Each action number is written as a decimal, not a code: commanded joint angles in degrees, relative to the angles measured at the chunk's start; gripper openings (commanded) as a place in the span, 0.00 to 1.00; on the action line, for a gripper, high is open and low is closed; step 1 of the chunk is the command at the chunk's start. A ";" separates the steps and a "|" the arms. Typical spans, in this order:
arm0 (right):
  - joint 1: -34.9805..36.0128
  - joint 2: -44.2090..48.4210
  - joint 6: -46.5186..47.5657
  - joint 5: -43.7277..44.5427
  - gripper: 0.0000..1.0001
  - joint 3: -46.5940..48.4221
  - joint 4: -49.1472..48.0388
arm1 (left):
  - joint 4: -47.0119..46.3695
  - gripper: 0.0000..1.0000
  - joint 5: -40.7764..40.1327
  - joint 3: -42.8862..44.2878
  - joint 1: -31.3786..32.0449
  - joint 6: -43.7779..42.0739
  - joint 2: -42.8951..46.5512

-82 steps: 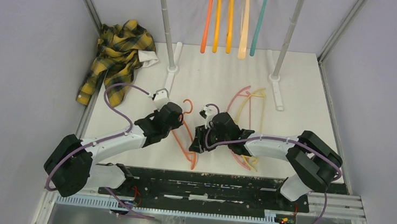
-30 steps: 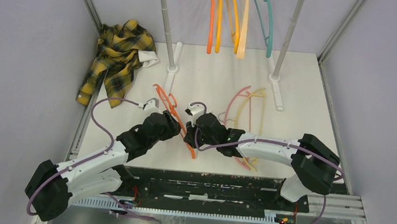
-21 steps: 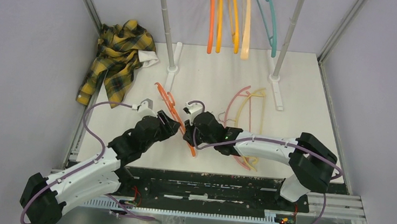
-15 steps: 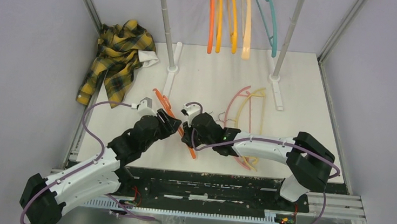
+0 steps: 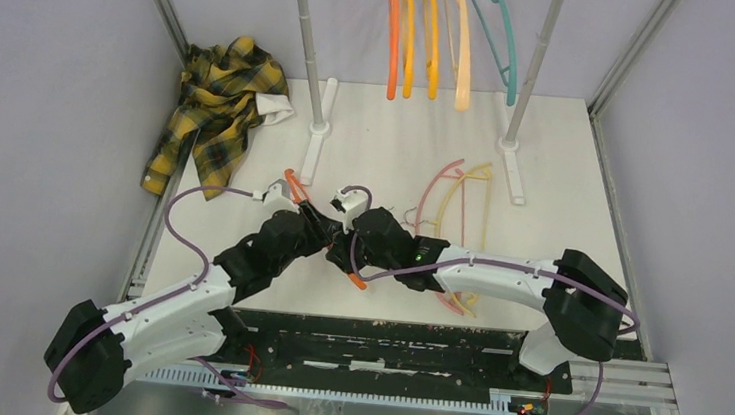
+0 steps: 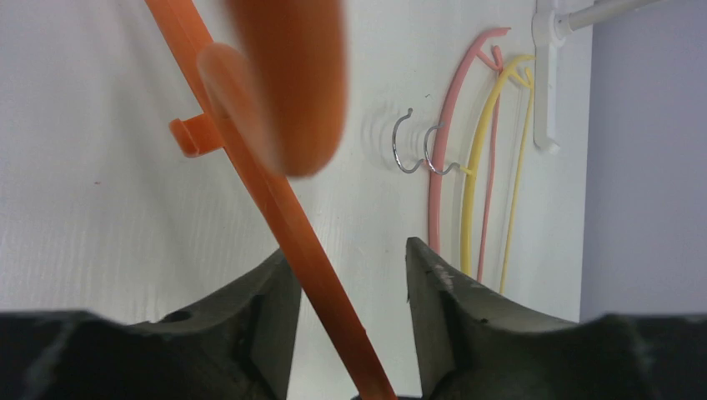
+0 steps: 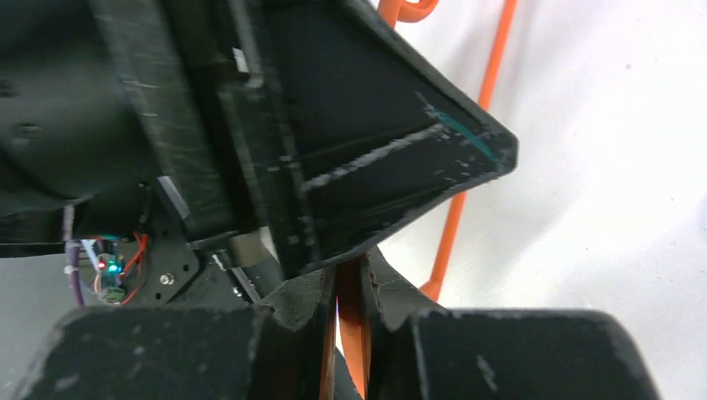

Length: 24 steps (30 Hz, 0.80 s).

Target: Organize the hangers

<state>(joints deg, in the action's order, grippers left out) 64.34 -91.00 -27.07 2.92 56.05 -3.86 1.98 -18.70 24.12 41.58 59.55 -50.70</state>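
Observation:
An orange hanger (image 5: 358,280) is raised off the table between my two grippers. My right gripper (image 7: 350,287) is shut on its thin bar, and another orange limb (image 7: 490,75) runs up behind. My left gripper (image 6: 346,267) is open, and the bar (image 6: 275,200) slants between its jaws close to the left finger. In the top view the left gripper (image 5: 319,231) and right gripper (image 5: 343,251) almost touch. A pink hanger (image 5: 443,186) and a pale yellow hanger (image 5: 477,192) lie on the table to the right. Several hangers hang from the rail at the back, orange (image 5: 391,39) to teal (image 5: 505,54).
A yellow-and-black plaid shirt (image 5: 213,109) lies crumpled at the back left. Two grey upright poles (image 5: 307,52) (image 5: 534,67) stand on white feet (image 5: 513,175) at the back. Grey walls close in the table on both sides.
My left gripper has moved in beside the right one, so the orange bar now lies between its jaws. The hanger's hook end has dropped slightly. The hangers on the rail have swung.

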 commanded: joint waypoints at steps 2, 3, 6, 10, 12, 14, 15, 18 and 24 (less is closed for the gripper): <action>1.37 3.73 -0.62 -0.89 0.06 2.73 -5.64 | -4.72 0.45 -0.65 1.92 0.08 1.34 -2.24; 1.52 3.98 -0.66 -0.83 0.06 2.58 -5.68 | -4.97 0.39 -0.72 2.05 0.07 0.97 -2.72; 1.69 4.75 -0.62 -0.60 0.06 2.11 -5.37 | -5.23 0.17 -1.03 2.36 0.08 0.54 -3.96; 1.78 6.45 -0.17 0.44 0.07 1.62 -3.17 | -4.65 0.03 -0.61 3.04 0.08 -0.78 -4.97; 1.76 8.16 0.51 2.15 0.07 1.59 0.16 | -2.57 0.03 -0.47 4.06 0.07 -2.48 -5.02; 1.77 10.76 1.37 5.20 0.12 1.41 4.73 | 0.56 0.03 -1.11 5.34 0.07 -4.33 -4.79; 1.76 12.33 2.12 6.63 0.18 1.18 7.11 | 1.90 0.03 -1.78 5.68 0.08 -5.56 -4.38; 1.78 18.58 3.70 10.00 0.42 -0.29 12.94 | 5.30 0.03 -5.13 6.22 0.08 -9.34 -2.61; 1.80 32.13 4.42 13.87 0.66 -3.48 21.44 | 9.46 0.03 -10.22 10.24 -0.03 -17.18 -2.98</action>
<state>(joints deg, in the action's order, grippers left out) 66.04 -65.52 -24.34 11.55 54.33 10.72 8.32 -23.46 29.54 41.69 51.81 -53.82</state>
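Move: The orange hanger is already held in the air by the right hand. Its middle lies about 5 cm ahead of that hand and 2 cm to its left, at about the same height. It is also practically between the left hand's open fingers, only 1 cm ahead of the hand point. Down on the table, some 10 cm lower and 2 cm farther out than the left hand, lie the pink hanger about 27 cm to its right and the yellow one about 32 cm. The orange hanger changes hands: the left fingers close on its long bar near the middle, with that hand easing slightly forward, right and up. Only then do the right fingers open and pull off, up about 10 cm and rightward. The left keeps its pinch, swings back left and down by some 4 cm and rolls about 10 degrees, left side rising. ##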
